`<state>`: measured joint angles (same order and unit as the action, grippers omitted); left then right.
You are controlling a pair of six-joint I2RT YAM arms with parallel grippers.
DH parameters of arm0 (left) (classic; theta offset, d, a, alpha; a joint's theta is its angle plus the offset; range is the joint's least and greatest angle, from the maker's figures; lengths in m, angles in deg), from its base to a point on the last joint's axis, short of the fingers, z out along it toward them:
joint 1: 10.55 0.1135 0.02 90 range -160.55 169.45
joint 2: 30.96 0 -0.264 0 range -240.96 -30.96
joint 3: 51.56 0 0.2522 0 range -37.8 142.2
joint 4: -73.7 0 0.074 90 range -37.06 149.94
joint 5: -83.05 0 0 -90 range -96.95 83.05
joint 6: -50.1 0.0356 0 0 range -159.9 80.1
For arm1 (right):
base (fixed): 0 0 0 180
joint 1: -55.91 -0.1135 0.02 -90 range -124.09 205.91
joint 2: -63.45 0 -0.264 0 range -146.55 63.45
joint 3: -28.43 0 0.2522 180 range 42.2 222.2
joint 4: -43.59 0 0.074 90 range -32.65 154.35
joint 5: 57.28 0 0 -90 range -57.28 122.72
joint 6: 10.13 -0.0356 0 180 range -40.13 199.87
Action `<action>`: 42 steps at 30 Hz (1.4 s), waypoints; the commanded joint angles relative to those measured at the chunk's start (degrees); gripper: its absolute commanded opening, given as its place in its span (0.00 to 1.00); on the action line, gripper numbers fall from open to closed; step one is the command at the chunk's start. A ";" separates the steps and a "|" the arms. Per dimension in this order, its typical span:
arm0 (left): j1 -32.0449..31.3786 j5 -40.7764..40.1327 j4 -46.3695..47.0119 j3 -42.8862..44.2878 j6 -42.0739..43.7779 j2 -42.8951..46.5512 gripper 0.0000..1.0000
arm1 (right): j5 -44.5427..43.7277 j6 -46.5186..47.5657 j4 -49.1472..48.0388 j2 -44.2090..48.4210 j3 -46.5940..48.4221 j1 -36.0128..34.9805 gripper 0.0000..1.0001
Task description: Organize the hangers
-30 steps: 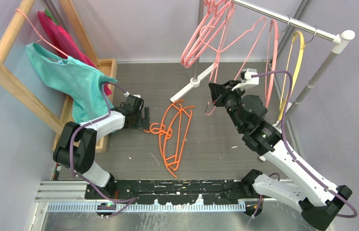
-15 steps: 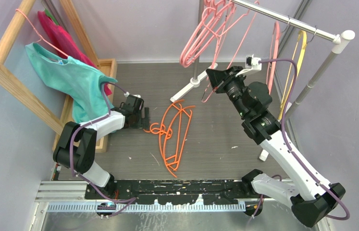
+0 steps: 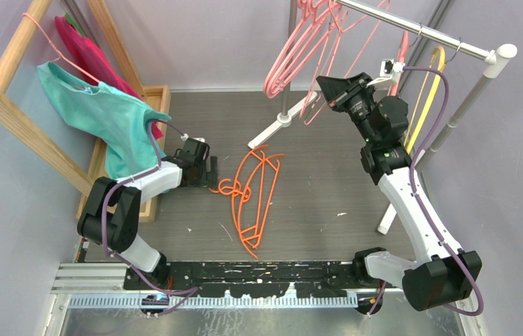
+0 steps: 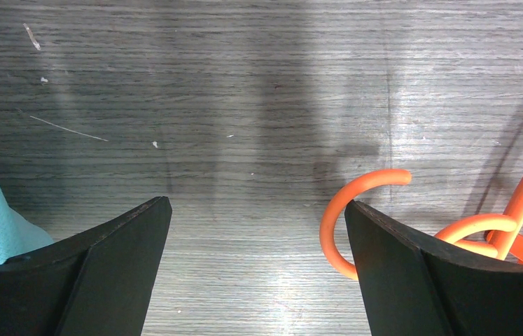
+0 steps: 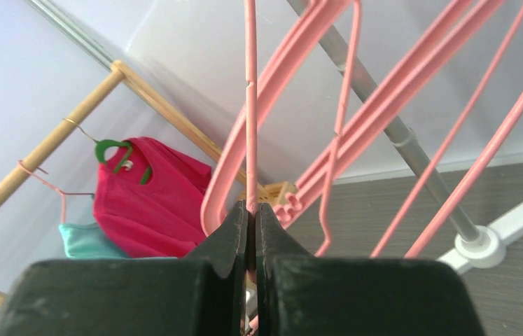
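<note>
Several orange hangers (image 3: 255, 192) lie tangled on the table's middle. A bunch of pink hangers (image 3: 283, 66) hangs from the metal rail (image 3: 419, 31), with a yellow hanger (image 3: 430, 91) further right on it. My right gripper (image 3: 328, 87) is raised just under the rail. In the right wrist view it (image 5: 251, 210) is shut on the thin rod of a pink hanger (image 5: 250, 105). My left gripper (image 3: 206, 171) rests low on the table left of the orange pile. It (image 4: 257, 206) is open, with an orange hook (image 4: 356, 210) beside its right finger.
A wooden rack (image 3: 13, 52) at the left carries a teal cloth (image 3: 108, 119) on a thin pink hanger and a red garment (image 3: 94, 56). The rail's white foot (image 3: 283, 122) lies on the table, and its post (image 3: 468, 105) stands at the right.
My right arm has lifted and swung to the right and back toward the rail, carrying the pink hanger. The left arm and the orange pile have not moved.
</note>
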<state>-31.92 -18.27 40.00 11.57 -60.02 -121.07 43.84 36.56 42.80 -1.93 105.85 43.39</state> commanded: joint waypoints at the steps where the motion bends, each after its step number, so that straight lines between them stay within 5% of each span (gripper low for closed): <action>1: -0.17 -0.51 1.48 0.79 0.11 1.20 0.98 | 0.99 -2.67 -5.23 -0.32 5.04 0.83 0.01; 16: -0.17 -1.10 1.14 0.75 0.34 1.66 0.98 | -4.59 -5.06 3.91 -4.42 8.11 2.41 0.01; 23: -0.17 -1.02 1.13 0.80 0.34 1.51 0.98 | -5.27 -5.42 4.62 -3.26 7.19 2.52 0.41; 30: -0.17 -0.90 1.09 0.66 0.26 1.56 0.98 | -3.34 -3.17 4.47 0.11 5.66 2.45 0.56; 42: -0.17 -0.94 0.98 0.89 0.25 1.18 0.98 | -10.26 11.59 8.71 14.21 0.60 -2.74 0.65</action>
<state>-31.92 -18.70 39.95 11.57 -60.02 -121.07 35.92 39.82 51.02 10.02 105.00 42.34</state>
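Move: I'm already gripping the thin pink hanger in my right hand. The hanging spot on the rail is about 16 cm above that hand, some 6 cm ahead and roughly 1 cm to its right. The hung thick pink hangers are about 7 cm ahead, 4 cm left and 6 cm up; the yellow hanger hangs some 20 cm to the right and 3 cm nearer. From my left hand, the rail spot is roughly 12 cm ahead, 27 cm right and 55 cm up. With my right hand I lift the thin pink hanger another 2 to 3 cm, then ease it forward about 3 cm while sinking some 4 cm, the fingers tipping down slightly, to set its hook over the rail. There I open my fingers wide, let go of it, and draw back and up about 8 cm, away from the hangers. ##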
